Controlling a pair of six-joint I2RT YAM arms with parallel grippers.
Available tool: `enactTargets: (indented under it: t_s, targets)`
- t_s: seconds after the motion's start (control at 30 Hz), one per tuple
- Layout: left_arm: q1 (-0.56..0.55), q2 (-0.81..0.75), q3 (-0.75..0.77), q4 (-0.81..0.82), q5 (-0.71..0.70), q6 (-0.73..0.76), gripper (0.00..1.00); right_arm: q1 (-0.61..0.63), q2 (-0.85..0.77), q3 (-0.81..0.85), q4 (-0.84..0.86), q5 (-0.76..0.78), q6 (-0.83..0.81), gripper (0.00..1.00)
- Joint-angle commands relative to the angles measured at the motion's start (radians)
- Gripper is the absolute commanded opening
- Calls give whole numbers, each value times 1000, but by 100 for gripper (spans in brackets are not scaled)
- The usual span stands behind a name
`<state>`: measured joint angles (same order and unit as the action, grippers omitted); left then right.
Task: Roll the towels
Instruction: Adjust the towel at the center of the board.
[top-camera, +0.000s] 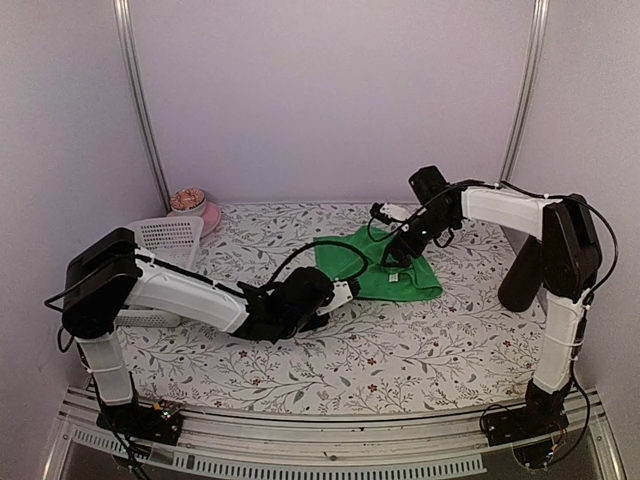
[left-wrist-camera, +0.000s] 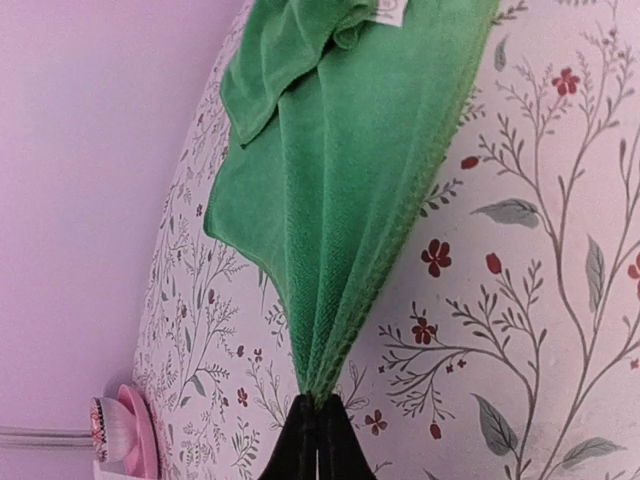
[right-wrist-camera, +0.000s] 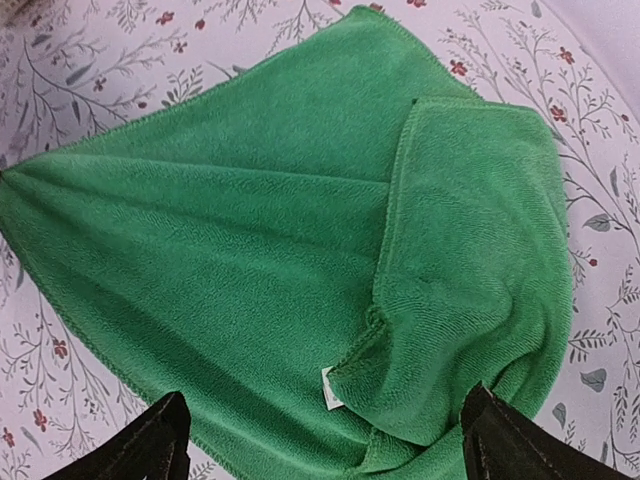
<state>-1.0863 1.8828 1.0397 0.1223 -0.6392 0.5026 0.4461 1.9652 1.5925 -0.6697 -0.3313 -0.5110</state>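
Note:
A bright green towel (top-camera: 385, 268) lies partly folded on the flowered tablecloth (top-camera: 300, 350), right of centre. My left gripper (top-camera: 350, 290) is shut on the towel's near-left corner, and the cloth (left-wrist-camera: 340, 150) fans out from the pinched black fingertips (left-wrist-camera: 318, 405). My right gripper (top-camera: 395, 255) hovers over the towel's far side. Its fingers stand wide open above the cloth (right-wrist-camera: 250, 230), with nothing between them (right-wrist-camera: 325, 405). One flap is folded over, with a small white label (right-wrist-camera: 330, 388) at its edge.
A white mesh basket (top-camera: 170, 240) stands at the back left with a pink bowl (top-camera: 195, 210) behind it; the bowl (left-wrist-camera: 130, 440) also shows in the left wrist view. Pale walls and two metal posts close in the table.

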Motion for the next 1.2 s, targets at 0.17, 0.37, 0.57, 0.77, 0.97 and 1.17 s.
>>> enactTargets:
  t_s: [0.17,0.37,0.57,0.77,0.97,1.17]
  targets:
    - [5,9,-66,32,-44,-218,0,91,113,-61,75,377,-78,84]
    - [5,27,-51,21,-34,-247,0,94,158,-64,127,450,-85,54]
    - [14,25,-54,26,-97,-269,0,93,83,-97,231,483,-72,3]
    - [94,-62,-60,-49,-256,-411,0,-14,-98,-114,283,422,30,2]
    - [184,-231,-144,-83,-338,-526,0,-171,-208,-218,204,355,66,2]
    - [197,-250,-147,-105,-361,-539,0,-185,-311,-421,200,395,19,14]
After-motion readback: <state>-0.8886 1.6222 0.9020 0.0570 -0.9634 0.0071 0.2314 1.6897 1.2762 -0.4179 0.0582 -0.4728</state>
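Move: Nearly under the open right hand lies the green towel's loose folded edge, about 2 cm ahead, 2 cm right and 9 cm down. From this hand, the white tag is 1 cm ahead and 1 cm left; the towel's near right corner is 4 cm back and 9 cm right. The left hand still holds the towel's left end; from it the loose edge is 10 cm ahead and 11 cm right, the basket 7 cm ahead and 37 cm left. Sinking about 8 cm, the right hand shuts on the loose edge beside the tag while the left keeps its pinch and dips slightly. Both then rise and draw apart: the left goes 15 cm left towards the basket and somewhat forward, turning some 40 degrees counter-clockwise; the right swings about 15 cm right, turning clockwise and easing down a little last. ##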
